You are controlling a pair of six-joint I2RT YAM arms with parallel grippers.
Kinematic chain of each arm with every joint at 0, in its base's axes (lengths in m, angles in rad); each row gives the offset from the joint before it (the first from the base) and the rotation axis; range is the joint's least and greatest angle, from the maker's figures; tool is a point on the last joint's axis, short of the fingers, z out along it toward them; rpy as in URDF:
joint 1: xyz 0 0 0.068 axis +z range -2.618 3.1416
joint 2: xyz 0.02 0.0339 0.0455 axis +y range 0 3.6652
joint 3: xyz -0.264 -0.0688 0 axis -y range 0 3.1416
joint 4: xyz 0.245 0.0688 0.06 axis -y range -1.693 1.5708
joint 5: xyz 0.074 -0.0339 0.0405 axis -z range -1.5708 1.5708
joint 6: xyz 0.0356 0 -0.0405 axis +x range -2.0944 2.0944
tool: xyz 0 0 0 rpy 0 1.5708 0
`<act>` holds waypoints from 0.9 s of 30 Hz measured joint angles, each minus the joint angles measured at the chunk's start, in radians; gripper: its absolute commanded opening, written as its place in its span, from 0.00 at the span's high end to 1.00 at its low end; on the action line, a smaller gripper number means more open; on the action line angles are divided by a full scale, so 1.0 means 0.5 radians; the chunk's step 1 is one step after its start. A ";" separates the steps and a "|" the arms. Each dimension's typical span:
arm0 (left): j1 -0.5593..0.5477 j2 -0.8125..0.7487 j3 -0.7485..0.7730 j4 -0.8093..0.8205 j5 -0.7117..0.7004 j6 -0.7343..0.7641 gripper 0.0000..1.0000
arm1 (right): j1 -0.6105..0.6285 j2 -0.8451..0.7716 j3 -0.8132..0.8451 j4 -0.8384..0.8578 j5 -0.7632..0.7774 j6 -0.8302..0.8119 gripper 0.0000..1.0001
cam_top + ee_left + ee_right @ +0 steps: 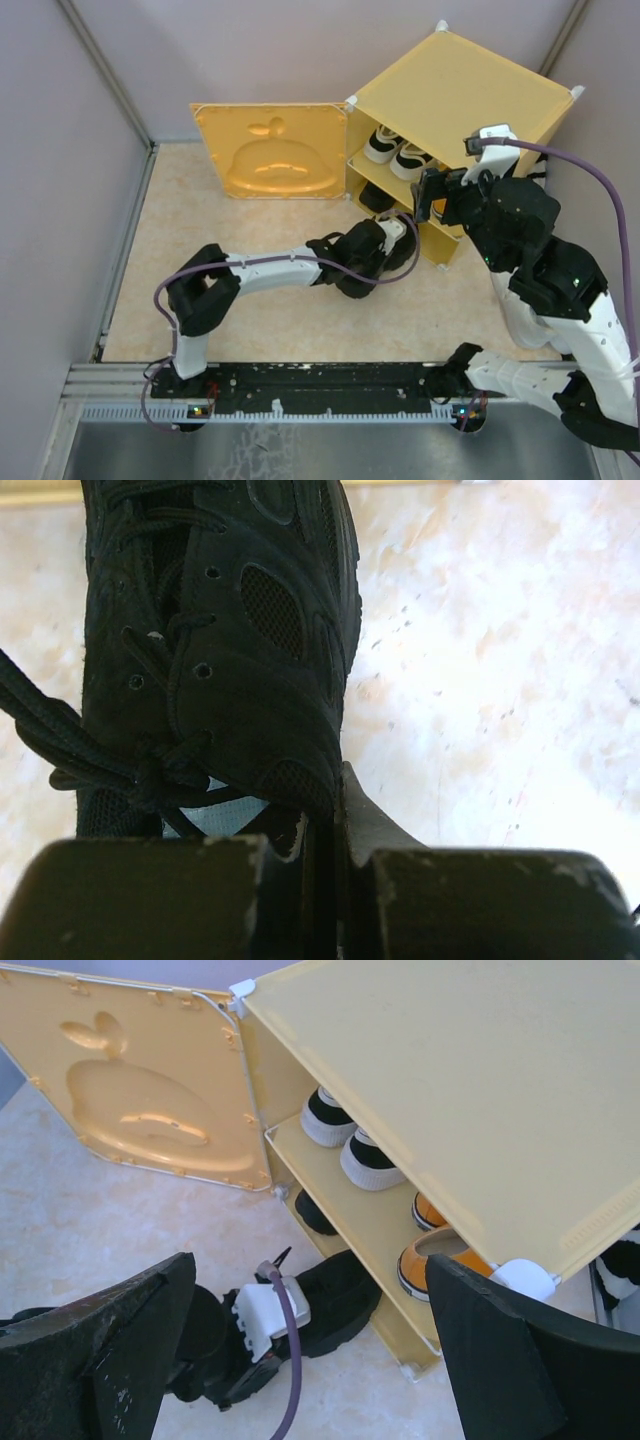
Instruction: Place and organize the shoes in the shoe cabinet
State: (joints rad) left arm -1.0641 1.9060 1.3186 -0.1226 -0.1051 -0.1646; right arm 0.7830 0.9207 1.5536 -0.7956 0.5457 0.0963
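Observation:
My left gripper is shut on the collar edge of an all-black shoe. That shoe lies on the floor with its toe at the lower opening of the shoe cabinet, seen in the right wrist view as the black shoe. A second black shoe sits inside the lower compartment. On the inner shelf stand two black-and-white shoes and two orange shoes. My right gripper hangs open and empty above the cabinet's front corner, right gripper.
The cabinet door with its embossed fruit shape stands swung open to the left. Grey walls enclose the marbled floor on the left, back and right. The left arm stretches across the floor toward the cabinet.

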 measured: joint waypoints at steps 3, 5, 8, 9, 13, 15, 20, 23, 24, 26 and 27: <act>-0.001 0.110 0.113 0.053 0.064 0.027 1.00 | 0.000 -0.021 0.000 -0.014 0.023 0.000 0.02; -0.001 0.161 0.168 0.104 0.095 0.047 1.00 | 0.000 -0.036 0.000 -0.023 0.036 0.000 0.02; -0.001 0.222 0.239 0.180 0.114 0.066 1.00 | 0.000 -0.050 0.000 -0.031 0.051 0.000 0.02; -0.001 0.249 0.273 0.201 0.116 0.069 1.00 | 0.000 -0.057 0.000 -0.034 0.054 0.000 0.02; -0.001 0.414 0.516 0.204 0.134 0.085 0.69 | 0.000 -0.072 0.000 -0.037 0.060 0.000 0.02; -0.001 0.504 0.642 0.204 0.144 0.098 0.54 | 0.000 -0.072 0.000 -0.041 0.061 0.000 0.02; -0.001 0.549 0.708 0.232 0.166 0.107 0.05 | 0.000 -0.072 0.000 -0.041 0.063 0.001 0.02; -0.003 0.522 0.673 0.273 0.170 0.114 0.01 | 0.000 -0.072 -0.001 -0.041 0.065 0.001 0.02; -0.005 0.504 0.646 0.285 0.174 0.115 0.01 | 0.000 -0.072 -0.001 -0.040 0.065 0.001 0.02; -0.004 0.436 0.564 0.303 0.174 0.116 0.01 | 0.000 -0.072 -0.002 -0.041 0.065 0.001 0.02; -0.003 0.401 0.531 0.307 0.174 0.116 0.01 | 0.000 -0.072 -0.003 -0.040 0.065 0.001 0.02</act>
State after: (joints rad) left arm -1.0657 2.1063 1.5841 0.0307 -0.0181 -0.1066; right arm 0.7830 0.8845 1.5520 -0.8158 0.5781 0.0967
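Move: The left hand holds a black shoe by the heel end, toe towards the cabinet; the free right-hand slot of the lower compartment lies about 9 cm to its right and 5 cm ahead, about level or slightly lower. The other black shoe sits in that compartment some 14 cm ahead and 3 cm left. The orange shoes are on the shelf, roughly 10 cm ahead, 11 cm right and 10 cm higher. From the right hand the slot is some 8 cm ahead, 2 cm right and 37 cm below. Still pinching the black shoe at its heel opening, the left hand pushes it toe-first into the lower compartment, going about 10 cm right and 4 cm forward while rising slightly, the fingers tipping some 10 degrees less steep. As the push ends they open wide and let go of the shoe, and the hand starts to ease back up and left by a centimetre or so. ##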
